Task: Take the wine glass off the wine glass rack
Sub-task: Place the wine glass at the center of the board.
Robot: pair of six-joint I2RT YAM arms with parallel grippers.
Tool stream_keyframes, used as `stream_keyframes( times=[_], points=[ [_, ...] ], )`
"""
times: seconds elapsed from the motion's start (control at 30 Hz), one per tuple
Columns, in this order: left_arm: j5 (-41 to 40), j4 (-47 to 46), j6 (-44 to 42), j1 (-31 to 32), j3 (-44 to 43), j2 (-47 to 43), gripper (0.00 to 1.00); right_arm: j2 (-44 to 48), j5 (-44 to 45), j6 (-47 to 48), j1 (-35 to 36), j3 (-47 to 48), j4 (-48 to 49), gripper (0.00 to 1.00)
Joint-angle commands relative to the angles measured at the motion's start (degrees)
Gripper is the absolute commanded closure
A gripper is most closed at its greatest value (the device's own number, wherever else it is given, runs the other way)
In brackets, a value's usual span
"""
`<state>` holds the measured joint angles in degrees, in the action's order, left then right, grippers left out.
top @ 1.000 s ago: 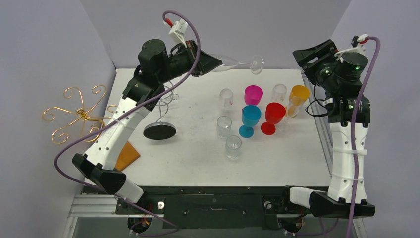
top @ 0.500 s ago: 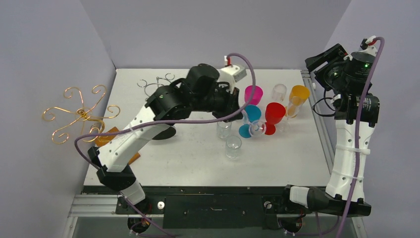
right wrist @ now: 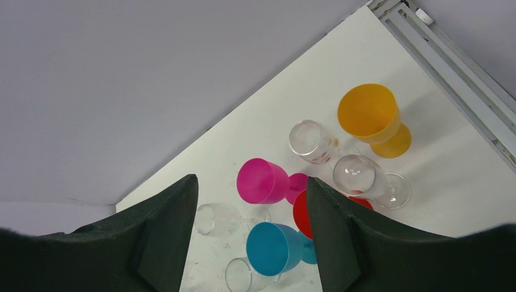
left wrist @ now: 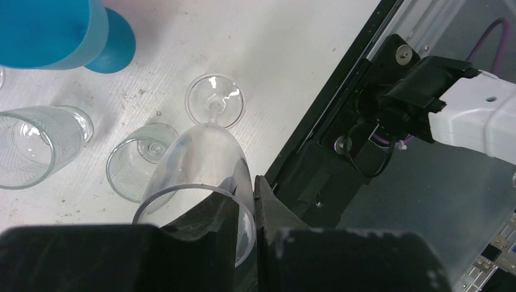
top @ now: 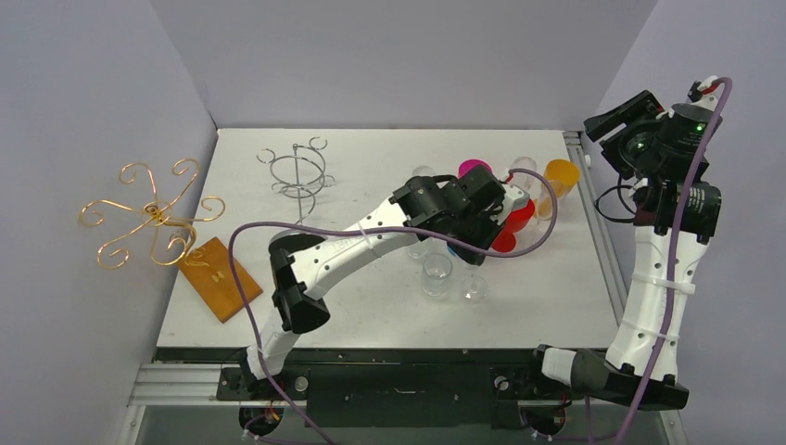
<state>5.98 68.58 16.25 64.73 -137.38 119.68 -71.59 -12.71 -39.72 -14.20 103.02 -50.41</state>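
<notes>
My left gripper (left wrist: 254, 201) is shut on the rim of a clear wine glass (left wrist: 204, 158), one finger inside the bowl and one outside. The glass hangs foot down, and its round foot (left wrist: 214, 100) is at or just above the white table near the front edge. From above, the left gripper (top: 482, 218) reaches over the cluster of cups, with the wine glass (top: 475, 286) below it. The silver wire wine glass rack (top: 298, 171) stands at the back left, empty. My right gripper (top: 640, 116) is raised at the far right. In its wrist view the right gripper (right wrist: 251, 182) is open and holds nothing.
Around the held glass stand a blue goblet (top: 457, 243), a red goblet (top: 514, 222), a pink goblet (top: 475, 169), an orange goblet (top: 561, 173) and a clear tumbler (top: 437, 273). A wooden block (top: 220, 278) lies front left. A gold wire stand (top: 153, 218) sits beyond the left edge.
The left arm has swung from the back of the table to the front right with the wine glass. The glass turned from lying sideways to foot down. The right gripper moved slightly to the right.
</notes>
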Motion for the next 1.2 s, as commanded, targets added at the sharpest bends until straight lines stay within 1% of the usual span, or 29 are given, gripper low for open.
stream_keyframes(
  times=[0.0, 0.4, 0.77, 0.87, 0.93, 0.97, 1.03, 1.13, 1.17],
  points=[
    [0.2, 0.4, -1.9, 0.4, -5.4, 2.3, 1.00, 2.9, -0.9, 1.1, -1.5, -0.8, -0.1, 0.39],
    [-0.9, -0.1, -1.9, 1.3, -9.2, 9.9, 1.00, 5.8, 0.2, 1.3, -2.3, -1.5, -1.3, 0.38],
    [-2.5, -0.6, -1.6, 1.3, -10.8, 12.4, 1.00, 7.8, 2.2, 2.0, -2.4, -0.3, -3.0, 0.38],
    [-1.8, -1.0, -1.7, 1.3, -11.0, 12.7, 0.92, 7.8, 2.1, 2.4, -2.4, 0.1, -3.7, 0.38],
    [-1.7, -1.1, -1.6, 1.3, -11.5, 12.9, 0.85, 8.0, 1.9, 2.5, -2.4, 0.2, -3.9, 0.38],
    [-1.7, -1.1, -1.6, 1.3, -11.9, 12.9, 0.79, 8.1, 1.8, 2.5, -2.4, 0.2, -4.0, 0.38],
    [-1.8, -1.3, -1.5, 1.3, -12.0, 12.8, 0.71, 8.3, 1.6, 2.4, -2.4, 0.2, -3.9, 0.38],
    [-1.7, -1.9, -1.4, 1.3, -12.0, 12.3, 0.64, 8.6, 1.3, 2.3, -2.4, 0.3, -3.8, 0.38],
    [-1.7, -2.2, -1.3, 1.3, -12.0, 12.2, 0.60, 8.6, 1.1, 2.3, -2.5, 0.4, -3.8, 0.38]
  ],
)
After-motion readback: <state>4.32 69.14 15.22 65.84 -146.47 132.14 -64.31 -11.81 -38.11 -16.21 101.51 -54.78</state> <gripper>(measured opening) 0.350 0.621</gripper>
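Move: The left hand still holds the wine glass upright by its bowl; the spot on the board where its foot will stand lies about 23 cm below, 4 cm right and 1 cm ahead. From that spot a clear tumbler stands 9 cm left and 1 cm farther out, the blue goblet 13 cm beyond and 4 cm left, the red goblet 13 cm beyond and 6 cm right. The spot lies roughly 15 cm back, 15 cm left and 41 cm below the empty right hand. Left lowers the wine glass 6 cm and rightward onto the board, then opens; right backs off 5 cm. ##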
